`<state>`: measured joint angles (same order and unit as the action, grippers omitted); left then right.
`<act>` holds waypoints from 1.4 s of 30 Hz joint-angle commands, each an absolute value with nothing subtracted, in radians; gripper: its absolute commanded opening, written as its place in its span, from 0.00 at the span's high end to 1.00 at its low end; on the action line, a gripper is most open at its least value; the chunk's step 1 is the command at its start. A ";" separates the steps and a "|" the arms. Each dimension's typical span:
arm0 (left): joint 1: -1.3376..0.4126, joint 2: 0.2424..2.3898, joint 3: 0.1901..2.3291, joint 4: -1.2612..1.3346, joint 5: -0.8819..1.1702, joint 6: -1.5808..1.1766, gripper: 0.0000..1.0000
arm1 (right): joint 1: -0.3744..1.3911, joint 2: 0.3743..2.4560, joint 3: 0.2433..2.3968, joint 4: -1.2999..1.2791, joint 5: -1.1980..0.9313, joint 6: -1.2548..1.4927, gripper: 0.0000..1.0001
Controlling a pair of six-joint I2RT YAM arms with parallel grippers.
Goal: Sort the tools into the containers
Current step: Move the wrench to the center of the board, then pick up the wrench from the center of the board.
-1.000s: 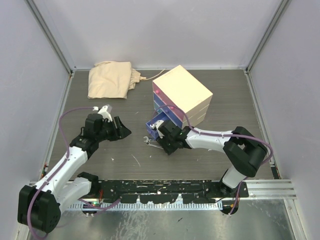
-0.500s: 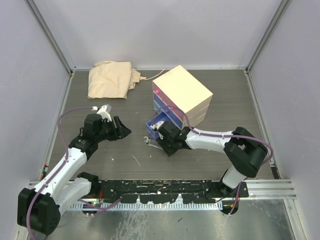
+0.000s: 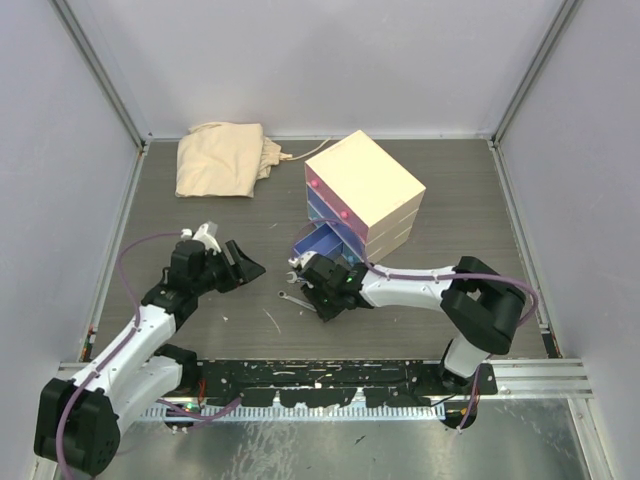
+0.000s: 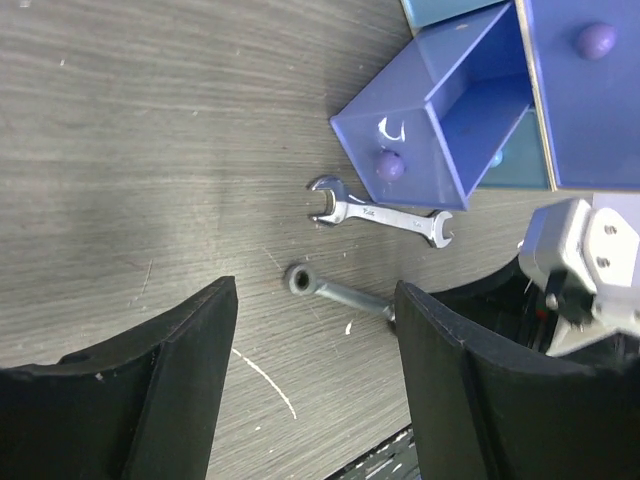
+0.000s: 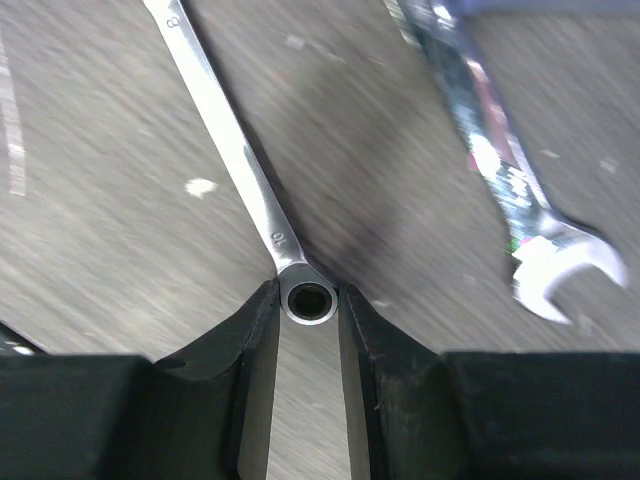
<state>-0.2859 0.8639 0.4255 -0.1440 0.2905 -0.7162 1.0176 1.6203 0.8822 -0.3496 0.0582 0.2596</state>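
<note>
A cream chest (image 3: 365, 180) holds pink and blue drawers, and its lowest blue drawer (image 3: 320, 245) (image 4: 440, 130) is pulled out. Two silver spanners lie on the table in front of that drawer. The open-ended spanner (image 4: 380, 212) (image 5: 490, 150) is just before the drawer's knob. The ring spanner (image 4: 335, 291) (image 5: 235, 150) (image 3: 293, 298) lies nearer. My right gripper (image 5: 308, 302) (image 3: 316, 303) is shut on the ring spanner's ring end. My left gripper (image 4: 312, 300) (image 3: 245, 263) hovers open to the left, nothing between its fingers. No other tools show.
A folded beige cloth (image 3: 220, 158) lies at the back left. The enclosure's grey walls surround the table, and a metal rail (image 3: 350, 380) with the arm bases runs along the near edge.
My right gripper has moved left and towards the near edge and closed on the ring spanner's end, drawing it away from the drawer. My left gripper has opened wider and dropped slightly.
</note>
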 commanded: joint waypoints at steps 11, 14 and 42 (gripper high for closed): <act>-0.291 0.761 0.371 -0.241 0.137 -0.821 0.38 | 1.101 1.751 0.944 -0.152 0.021 0.553 0.87; -0.291 0.742 0.376 -0.303 0.073 -0.824 0.36 | 1.100 1.757 0.927 -0.110 -0.002 0.590 0.88; -0.380 0.981 0.263 -0.133 -0.058 -1.062 0.41 | 1.098 1.816 0.900 0.047 -0.117 0.711 0.88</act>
<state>-0.3767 0.9596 0.3267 -0.2085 -0.0071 -1.0142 1.0958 1.7824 0.9108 0.0643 -0.1047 0.6975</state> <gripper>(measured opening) 0.606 0.327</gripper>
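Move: The wrench, gripped by its near ring end in the right hand, is bound for the scratch on the board, about 12 cm to that hand's left and 2 cm back. The second wrench lies some 7 cm ahead and 4 cm left of the right hand, with the open blue drawer roughly 16 cm straight ahead. From the left hand, the held wrench's middle is about 11 cm right, 4 cm back and 9 cm below. The wrench is carried left, low over the board towards the scratch and the left gripper, still pinched by its ring end as the right hand travels about 11 cm, fast at first and then easing off, with its fingers tilting further leftward. The left hand sinks some 8 cm, edging left and slightly back, its wrist tipping down and turning counter-clockwise, to bring its open fingers around the wrench's free ring end. ##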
